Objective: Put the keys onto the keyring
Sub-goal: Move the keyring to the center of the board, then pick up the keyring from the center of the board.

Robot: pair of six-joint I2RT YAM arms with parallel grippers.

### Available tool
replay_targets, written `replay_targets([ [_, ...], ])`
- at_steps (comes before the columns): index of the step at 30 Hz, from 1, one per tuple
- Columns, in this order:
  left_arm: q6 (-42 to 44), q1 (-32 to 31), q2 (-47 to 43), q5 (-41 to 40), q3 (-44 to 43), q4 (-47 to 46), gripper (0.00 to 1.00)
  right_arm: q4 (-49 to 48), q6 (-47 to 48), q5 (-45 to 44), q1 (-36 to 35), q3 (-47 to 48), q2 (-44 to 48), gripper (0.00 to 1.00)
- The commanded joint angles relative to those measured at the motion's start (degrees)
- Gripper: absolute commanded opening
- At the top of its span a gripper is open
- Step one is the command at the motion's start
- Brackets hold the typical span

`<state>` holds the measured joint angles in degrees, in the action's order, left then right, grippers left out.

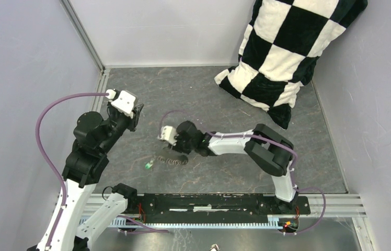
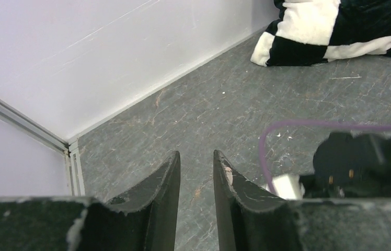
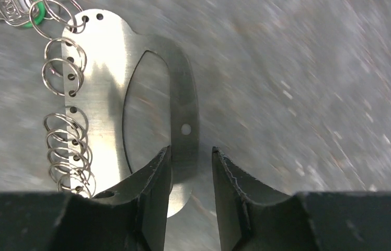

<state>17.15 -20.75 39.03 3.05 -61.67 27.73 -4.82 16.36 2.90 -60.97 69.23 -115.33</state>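
Observation:
The keyring is a flat grey metal oval with several small split rings along one edge, lying flat on the floor. A key with a green head lies at its far end and touches the end ring; I cannot tell if it is threaded on. In the top view the keyring and the green key lie mid-floor. My right gripper is low over the keyring with its jaws apart astride the thin side bar, which lies by the left finger. My left gripper hangs raised and open, holding nothing.
A black-and-white checkered pillow leans in the back right corner. Grey walls close the floor at the left, back and right. The right arm's wrist and purple cable show in the left wrist view.

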Motion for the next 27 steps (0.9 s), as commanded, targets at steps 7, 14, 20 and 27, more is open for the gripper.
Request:
replay_targets([
  [7,-1.1,-0.2,3.0,0.7,-0.3,3.8,0.56,1.9,2.7,-2.2,7.3,-8.5,9.9,0.45],
  [14,-1.9,2.5,9.0,-2.5,-1.2,3.5,0.72,0.8,4.1,16.4,7.8,1.6,7.0,0.63],
  [20,-7.5,12.0,13.5,3.5,-2.8,-1.3,0.87,6.1,7.3,21.3,6.8,15.4,-3.8,0.68],
  [27,-6.6,14.4,14.0,6.7,-2.6,-1.2,0.90,8.3,7.7,22.8,6.8,19.6,-9.0,0.61],
])
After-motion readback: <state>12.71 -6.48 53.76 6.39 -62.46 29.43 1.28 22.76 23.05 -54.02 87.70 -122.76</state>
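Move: The keyring lies flat right at the right fingers, which straddle its handle rim near its right end; its middle is about 3 cm to the left and 2 cm nearer the base, barely lower. The green-tagged key trails from its left end, some 10 cm left of the hand and 5 cm back. The red-tagged key is about 13 cm to the right and 1 cm ahead. From the left hand, the keyring is roughly 8 cm right, 1 cm back and 35 cm below. The keyring is still dragged by its handle, right fingers at the rim, right and forward; that hand then opens a bit more, comes free, rises about 6 cm, swings some 12 cm left back over the ringed end and begins to sink. Meanwhile the left hand drops about 7 cm, then slides forward and left, tilting down and turning counter-clockwise as it opens wide. ##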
